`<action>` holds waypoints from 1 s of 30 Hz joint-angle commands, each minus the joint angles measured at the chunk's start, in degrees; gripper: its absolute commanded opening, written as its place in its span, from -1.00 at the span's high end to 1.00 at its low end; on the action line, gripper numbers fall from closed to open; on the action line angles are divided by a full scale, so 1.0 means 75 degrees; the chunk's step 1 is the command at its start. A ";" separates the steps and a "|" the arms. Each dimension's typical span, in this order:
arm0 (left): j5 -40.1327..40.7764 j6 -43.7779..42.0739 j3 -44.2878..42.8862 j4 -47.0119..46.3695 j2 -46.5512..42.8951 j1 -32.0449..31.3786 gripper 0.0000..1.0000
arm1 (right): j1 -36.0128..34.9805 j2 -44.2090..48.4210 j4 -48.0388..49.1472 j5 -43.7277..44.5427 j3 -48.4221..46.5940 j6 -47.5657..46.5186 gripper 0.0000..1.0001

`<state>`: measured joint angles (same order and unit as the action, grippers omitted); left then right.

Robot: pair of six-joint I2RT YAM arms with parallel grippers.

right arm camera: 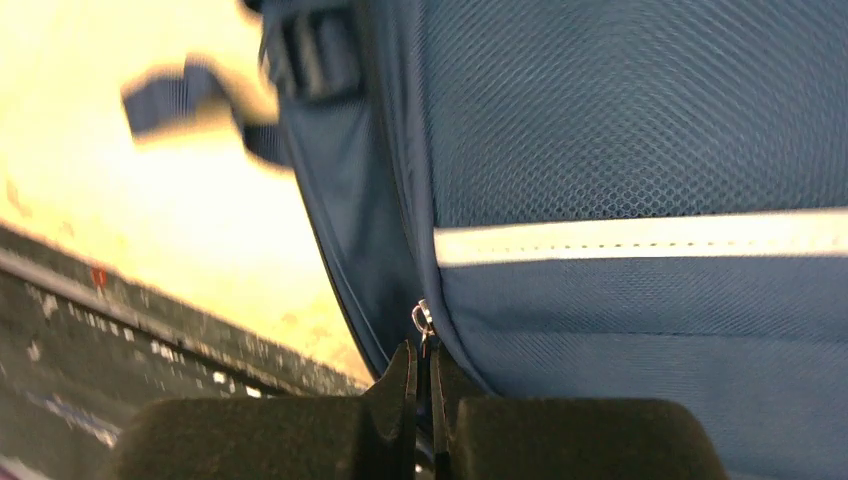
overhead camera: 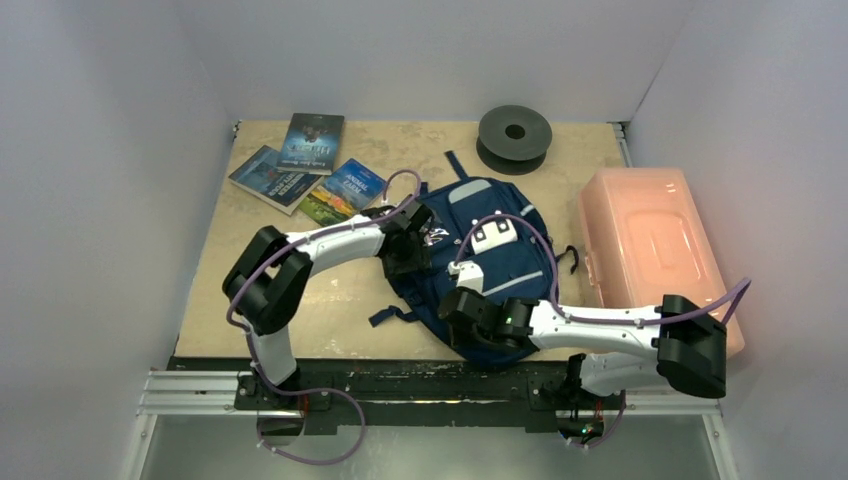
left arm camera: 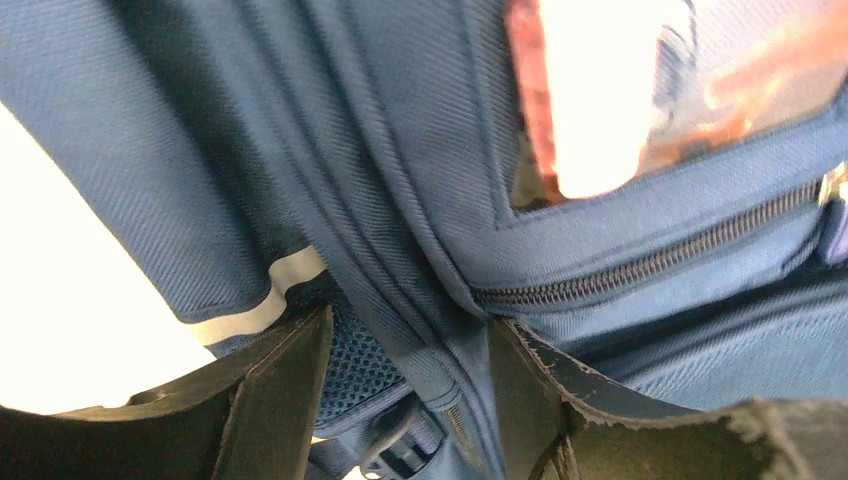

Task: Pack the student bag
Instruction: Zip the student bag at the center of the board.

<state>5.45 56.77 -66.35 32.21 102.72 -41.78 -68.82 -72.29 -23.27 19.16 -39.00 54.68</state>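
Note:
The student bag [overhead camera: 500, 270], navy with pale trim, lies flat in the middle of the table. My left gripper [overhead camera: 408, 250] is at its upper left side. In the left wrist view, the left gripper [left arm camera: 410, 340] has its jaws part open around a thick ridge of the bag's fabric [left arm camera: 400, 150], beside a shut zipper [left arm camera: 650, 262]. My right gripper [overhead camera: 462, 308] is at the bag's near left corner. There the right gripper [right arm camera: 424, 365] is shut on a small metal zipper pull [right arm camera: 423, 320] at the bag's side seam [right arm camera: 640, 320].
Three books [overhead camera: 312, 140] [overhead camera: 268, 178] [overhead camera: 342, 190] lie at the back left. A dark spool [overhead camera: 514, 135] stands at the back centre. A pink translucent box [overhead camera: 650, 250] sits right of the bag. A loose strap [overhead camera: 392, 315] trails left of the bag, near the table's front rail [overhead camera: 400, 385].

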 commanded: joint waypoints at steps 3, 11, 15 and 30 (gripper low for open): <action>0.0597 -0.2087 -0.1248 -0.0066 0.0964 0.0971 -0.16 | -0.0621 0.0044 -0.1022 -0.0325 -0.0148 -0.1211 1.00; -0.2293 -0.1711 0.0483 -0.0837 -0.1668 0.0989 -0.18 | -0.0598 0.1948 0.0564 0.0672 0.0694 -0.0664 1.00; -0.3412 0.0493 0.1618 -0.1413 -0.2542 0.0918 -0.18 | -0.0586 0.2120 0.1117 0.0630 0.0919 -0.0976 1.00; -0.2955 0.3898 0.2769 -0.4887 -0.1462 -0.0868 -0.14 | -0.0586 0.1960 0.0946 0.0580 0.0699 -0.1535 1.00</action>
<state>-19.49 82.06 -45.47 5.08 90.89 -47.70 -72.86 -58.37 -18.37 21.65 -31.57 45.87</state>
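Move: The stretch of zipper seam to straddle lies about 10 cm back and 9 cm right of the left gripper, roughly level with it. The zipper pull, already pinched in the right fingers, is some 16 cm back and 11 cm right of the left gripper; from the right gripper that seam stretch is about 6 cm ahead and 2 cm left. The clear pocket sits 8 cm ahead and 6 cm right of the left gripper, the loose strap 11 cm back and 4 cm left. Bring the left gripper, fingers kept open, first a little forward along the bag's edge, then up about 8 cm and back and right towards the right hand, tipping the fingertips some 35 degrees rightward, and lower it over the zipper seam just ahead of the pull. Keep the pull pinched in the right gripper and raise it about 3 cm, easing slightly back. ##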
